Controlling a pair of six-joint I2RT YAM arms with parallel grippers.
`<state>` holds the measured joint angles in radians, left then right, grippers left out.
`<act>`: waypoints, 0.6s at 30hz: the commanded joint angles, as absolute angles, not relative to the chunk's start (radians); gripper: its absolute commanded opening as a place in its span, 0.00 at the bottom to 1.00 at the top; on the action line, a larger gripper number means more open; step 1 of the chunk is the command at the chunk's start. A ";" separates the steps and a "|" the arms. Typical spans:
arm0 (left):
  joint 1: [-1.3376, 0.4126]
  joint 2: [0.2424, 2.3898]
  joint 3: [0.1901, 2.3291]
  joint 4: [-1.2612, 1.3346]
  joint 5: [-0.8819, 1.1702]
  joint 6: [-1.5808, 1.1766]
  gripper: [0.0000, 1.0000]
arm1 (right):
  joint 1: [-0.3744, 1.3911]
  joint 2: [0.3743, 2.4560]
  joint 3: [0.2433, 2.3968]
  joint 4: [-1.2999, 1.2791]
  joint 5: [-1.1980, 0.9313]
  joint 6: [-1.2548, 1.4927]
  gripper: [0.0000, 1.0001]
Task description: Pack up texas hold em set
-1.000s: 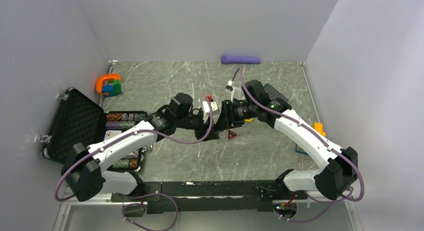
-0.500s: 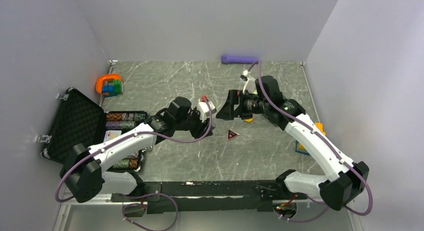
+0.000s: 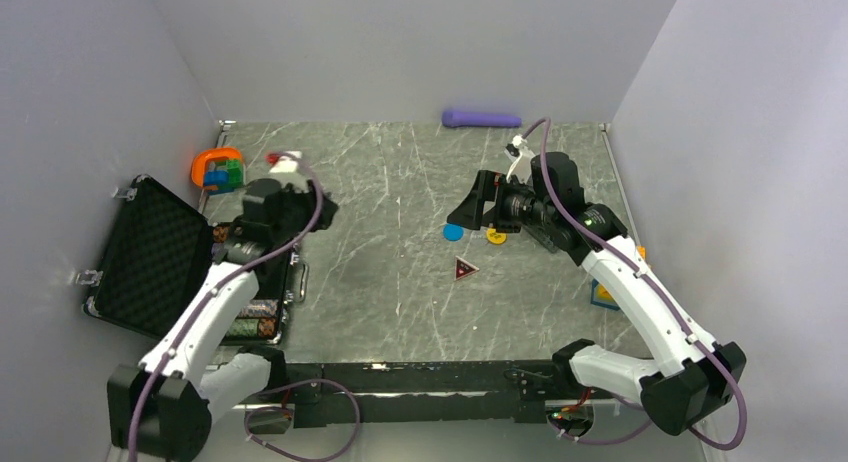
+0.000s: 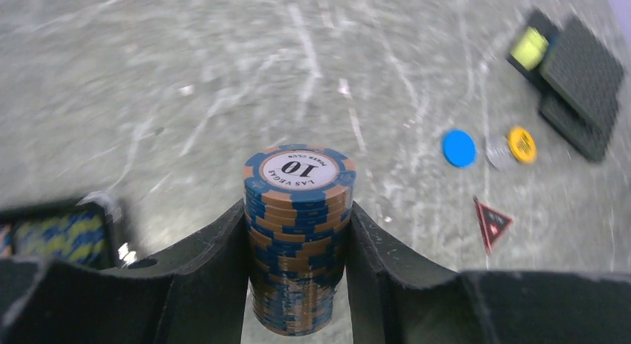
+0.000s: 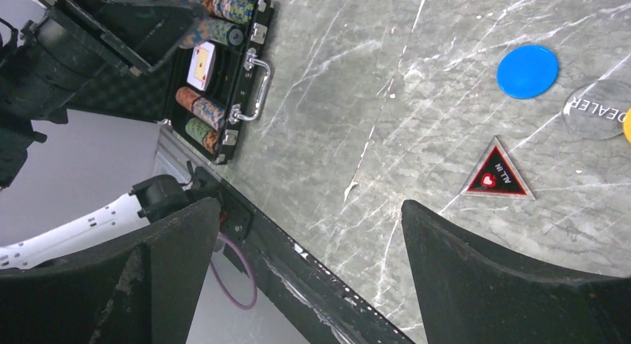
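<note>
My left gripper (image 4: 298, 243) is shut on a blue and tan poker chip stack (image 4: 299, 210), upright between the fingers. In the top view this gripper (image 3: 232, 234) hangs over the far end of the open black case (image 3: 150, 247), which holds striped chip rows (image 3: 255, 327). The right wrist view shows the case (image 5: 245, 31) with its handle (image 5: 257, 83) and cards (image 5: 201, 65). My right gripper (image 3: 468, 210) stands wide open and empty above the floor. Near it lie a blue disc (image 3: 453, 232), a yellow disc (image 3: 496, 237) and a dark red triangle (image 3: 464, 270). A clear dealer disc (image 5: 595, 109) lies beside the blue disc (image 5: 527, 71).
A purple cylinder (image 3: 481, 118) lies by the back wall. An orange ring toy (image 3: 218, 169) with coloured blocks sits at the far left. Black studded plates (image 4: 580, 83) lie beyond the discs. A yellow and blue item (image 3: 605, 294) rests by the right arm.
The left arm has swung from the middle of the floor leftward to the case, carrying the chip stack. The right gripper has opened wide and drawn back to the right.
</note>
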<state>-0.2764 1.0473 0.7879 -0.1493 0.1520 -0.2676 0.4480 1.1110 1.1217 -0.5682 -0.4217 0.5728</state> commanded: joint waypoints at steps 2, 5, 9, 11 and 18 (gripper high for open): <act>-0.048 0.900 0.675 -0.125 0.120 -0.468 0.00 | 0.446 1.086 1.122 -0.538 -0.409 0.595 0.96; 0.140 0.839 0.631 -0.210 0.130 -0.515 0.00 | 0.446 1.092 1.117 -0.534 -0.417 0.600 0.96; 0.411 0.797 0.609 -0.356 0.179 -0.562 0.00 | 0.445 1.098 1.104 -0.523 -0.422 0.604 0.96; 0.540 0.772 0.589 -0.407 0.206 -0.585 0.00 | 0.445 1.107 1.100 -0.513 -0.434 0.610 0.96; 0.764 0.682 0.545 -0.582 0.026 -0.654 0.00 | 0.445 1.125 1.114 -0.518 -0.448 0.605 0.95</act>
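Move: To the left hand's left, some 21 cm over, 6 cm back and 17 cm below, is the open case's chip tray, where the held chip stack is headed. The card deck in it is about 26 cm left and 5 cm back; the purple-green chip row is some 22 cm left and 3 cm ahead; the orange-blue row 21 cm left and 12 cm back. From the right hand the tray lies about 45 cm left, 2 cm ahead, 24 cm below. Swinging briskly left towards the open case, the left arm carries the chip stack still pinched upright between its fingers. It goes about 25 cm left, with some 11 cm of drawing back and 9 cm of sinking mostly in the later part, while the wrist turns about 65 degrees counter-clockwise and tips farther down. The fingers keep their hold. ##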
